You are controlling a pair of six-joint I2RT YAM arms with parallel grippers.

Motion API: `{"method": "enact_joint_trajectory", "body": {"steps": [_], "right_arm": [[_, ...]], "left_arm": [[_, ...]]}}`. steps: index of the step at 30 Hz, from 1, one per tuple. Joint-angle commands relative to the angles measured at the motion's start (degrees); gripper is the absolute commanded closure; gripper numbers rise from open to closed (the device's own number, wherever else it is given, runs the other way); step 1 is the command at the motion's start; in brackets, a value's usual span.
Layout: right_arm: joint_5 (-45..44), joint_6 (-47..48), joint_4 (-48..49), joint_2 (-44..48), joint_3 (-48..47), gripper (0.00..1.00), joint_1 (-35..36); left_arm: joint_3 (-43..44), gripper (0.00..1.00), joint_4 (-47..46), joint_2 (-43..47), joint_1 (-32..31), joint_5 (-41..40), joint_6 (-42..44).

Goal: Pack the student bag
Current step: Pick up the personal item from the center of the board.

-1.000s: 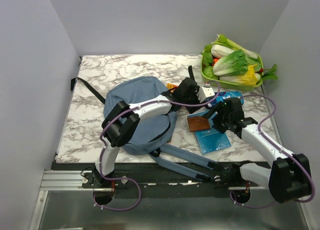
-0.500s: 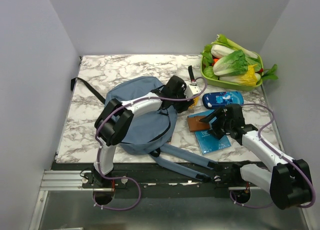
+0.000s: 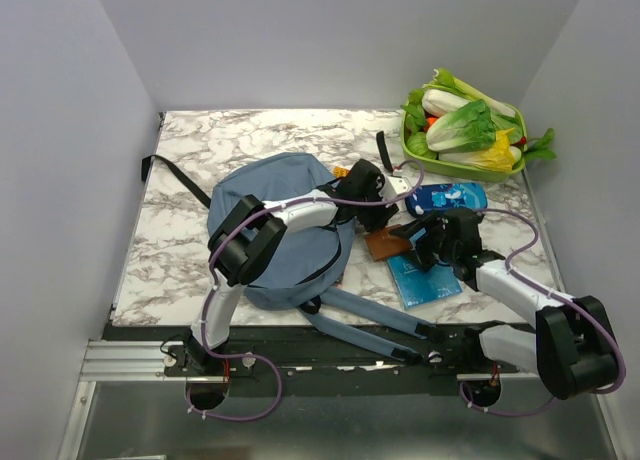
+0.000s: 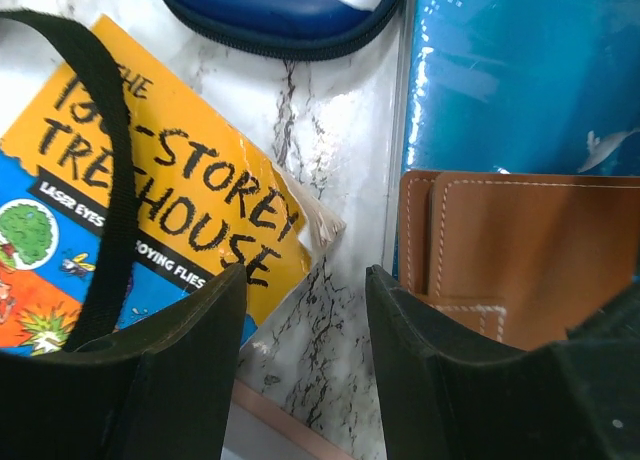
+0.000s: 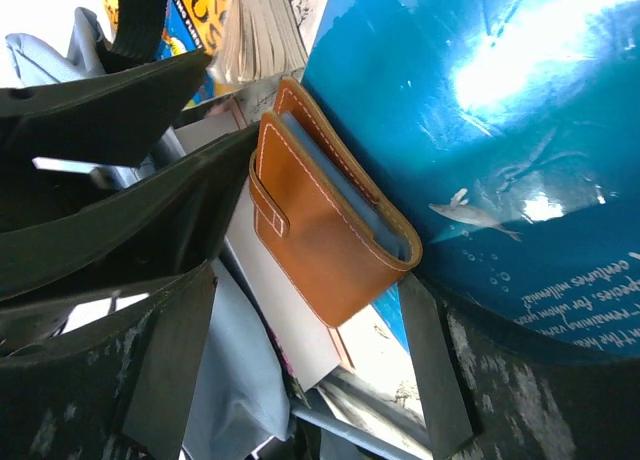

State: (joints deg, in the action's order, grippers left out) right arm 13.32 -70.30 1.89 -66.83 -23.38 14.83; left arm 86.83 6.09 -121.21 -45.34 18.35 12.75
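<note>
The dusty-blue student bag lies flat at the table's middle left, straps trailing toward the near edge; its fabric also shows in the right wrist view. My left gripper is open and empty, low over the marble between an orange storybook and a brown leather wallet. My right gripper is open, its fingers standing either side of the wallet's lower end. The wallet rests partly on a teal book at the bag's right edge.
A dark blue pencil case lies behind the wallet. A green tray of leafy vegetables stands at the back right. A black strap crosses the storybook. Grey walls close in the left, back and right.
My left gripper swung left over the bag's edge, then came back right and down beside the wallet. My right gripper moved left up to the wallet, which shifted slightly left.
</note>
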Motion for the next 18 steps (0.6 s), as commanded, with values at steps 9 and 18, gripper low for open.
{"method": "enact_joint_trajectory", "body": {"steps": [9, 18], "right_arm": [[-5.7, -0.6, -1.7, -5.5, 2.5, 0.22, 2.7], [-8.2, 1.7, 0.5, -8.2, -0.1, 0.63, 4.6]], "left_arm": [[-2.4, 0.41, -0.2, -1.4, -0.4, 0.2, -2.6], [0.0, 0.41, 3.7, 1.0, 0.0, 1.6, -4.6]]}}
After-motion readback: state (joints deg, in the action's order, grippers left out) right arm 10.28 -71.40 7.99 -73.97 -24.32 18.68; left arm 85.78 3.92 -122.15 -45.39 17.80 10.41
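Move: The brown wallet, tilted up off the blue book, lies about 4 cm to the right hand's left, 1 cm ahead and 2 cm below it. The blue book's middle is some 4 cm right of that hand and 5 cm back; the pencil case is 12 cm ahead and 10 cm right, the treehouse book 13 cm ahead and 10 cm left. From the left hand the wallet lies about 5 cm back, 2 cm right and slightly below. The right fingers close to about half their opening around the wallet's near end and seem to pinch it, as the hand eases some 2.5 cm left, down and a little forward into the wallet. The left hand settles about 1 cm lower and then stays, fingers half open, the outside of one finger against the wallet's far side. ##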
